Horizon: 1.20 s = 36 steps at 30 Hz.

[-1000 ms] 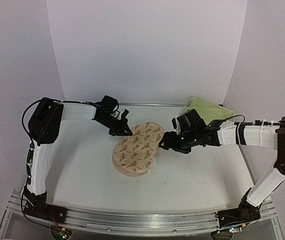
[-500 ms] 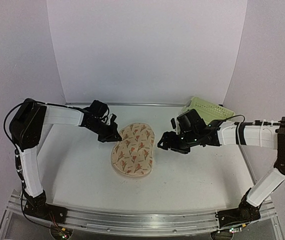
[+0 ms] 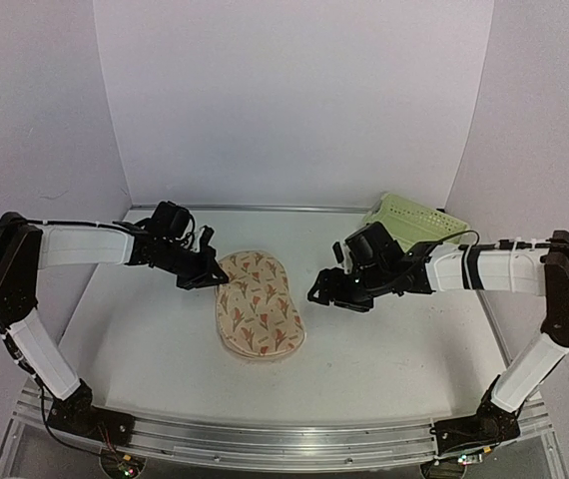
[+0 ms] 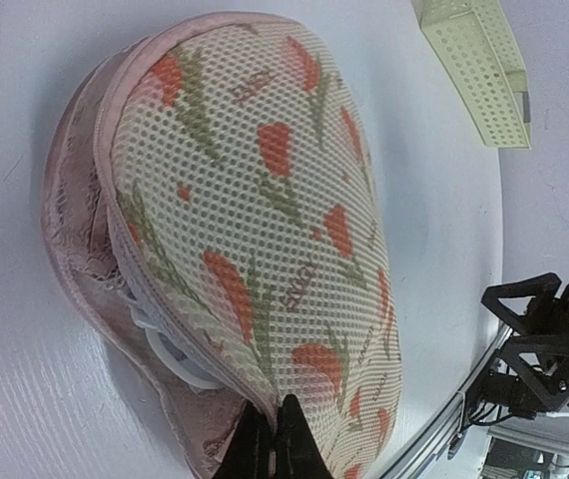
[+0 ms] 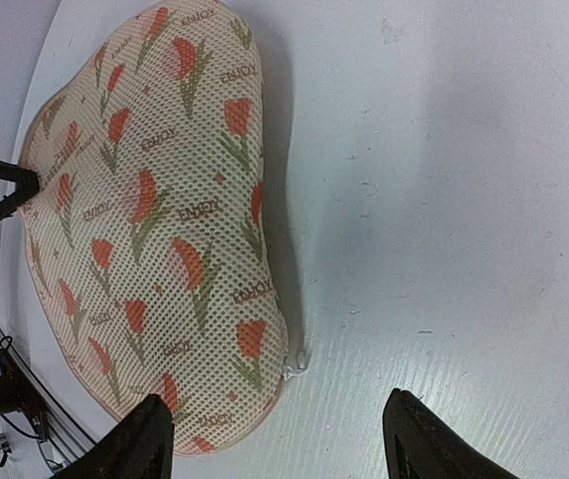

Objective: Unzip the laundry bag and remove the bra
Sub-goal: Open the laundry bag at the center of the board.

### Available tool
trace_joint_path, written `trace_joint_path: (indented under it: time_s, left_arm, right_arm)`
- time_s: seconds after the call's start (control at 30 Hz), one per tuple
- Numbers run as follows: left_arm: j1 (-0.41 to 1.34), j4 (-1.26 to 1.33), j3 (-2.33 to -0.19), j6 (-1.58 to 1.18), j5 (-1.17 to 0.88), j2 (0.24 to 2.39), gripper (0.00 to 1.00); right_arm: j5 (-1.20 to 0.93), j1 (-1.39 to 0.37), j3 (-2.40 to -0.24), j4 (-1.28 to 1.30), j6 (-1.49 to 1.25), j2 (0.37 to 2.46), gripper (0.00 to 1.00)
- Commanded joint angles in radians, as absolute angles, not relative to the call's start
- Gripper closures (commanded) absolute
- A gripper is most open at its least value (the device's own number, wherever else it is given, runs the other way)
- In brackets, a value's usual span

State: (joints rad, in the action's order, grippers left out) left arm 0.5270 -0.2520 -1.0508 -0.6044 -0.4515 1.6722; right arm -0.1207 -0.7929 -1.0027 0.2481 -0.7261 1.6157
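The laundry bag point(image 3: 258, 315) lies flat on the white table, beige mesh with orange-red tulip prints. My left gripper point(image 3: 219, 281) is shut on its pinkish rim at the far left end; in the left wrist view the black fingertips point(image 4: 273, 441) pinch the edge of the laundry bag point(image 4: 255, 200). A gap there shows pink lining and a white curved edge point(image 4: 170, 349); I cannot tell whether it is the bra. My right gripper point(image 3: 316, 296) stands open just right of the bag. Between its fingers point(image 5: 280, 439) lies a small white zip pull point(image 5: 297, 361) at the corner of the laundry bag point(image 5: 155, 230).
A pale-green perforated basket point(image 3: 414, 222) stands at the back right behind the right arm and shows as the basket point(image 4: 474, 70) in the left wrist view. The aluminium rail runs along the table's near edge.
My left gripper has pulled the bag's end to the left and nearer, and the bag has turned and slid with it. The right gripper has shifted slightly left, still open.
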Motion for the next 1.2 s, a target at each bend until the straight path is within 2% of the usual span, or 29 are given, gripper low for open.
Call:
trace_joint_path:
  time_s: [0.0, 0.13, 0.33, 1.17]
  left_arm:
    - [0.526, -0.215, -1.066, -0.614, -0.489, 1.588, 1.0]
    - [0.534, -0.222, -1.12, -0.604, -0.511, 1.571, 0.96]
    - [0.582, -0.246, -1.248, -0.592, -0.536, 1.631, 0.95]
    - [0.796, -0.311, -1.836, -0.714, -0.553, 2.139, 0.95]
  right_arm:
    - [-0.128, -0.799, -1.057, 0.204, -0.719, 1.614, 0.27]
    - [-0.118, -0.798, -1.056, 0.209, -0.719, 1.601, 0.27]
    - [-0.1, -0.799, -1.039, 0.226, -0.719, 1.562, 0.26]
    - [0.188, -0.799, -0.868, 0.366, -0.692, 1.105, 0.22]
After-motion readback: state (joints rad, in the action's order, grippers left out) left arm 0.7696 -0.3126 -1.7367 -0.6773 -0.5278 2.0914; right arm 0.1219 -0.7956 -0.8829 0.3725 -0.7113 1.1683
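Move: The left hand already pinches the laundry bag's top cover at its far left edge; the bag's right edge, where the cover is headed, lies about 16 cm right, 1 cm back and 7 cm below. The bag's middle is about 8 cm right of this hand, 3 cm back and 6 cm down; the green basket is some 45 cm right and 17 cm ahead. From the open right hand, the right edge lies about 9 cm left, 3 cm ahead. Still pinching the cover, left hand lifts, then swings some 18 cm right across the bag; right hand rises away. ##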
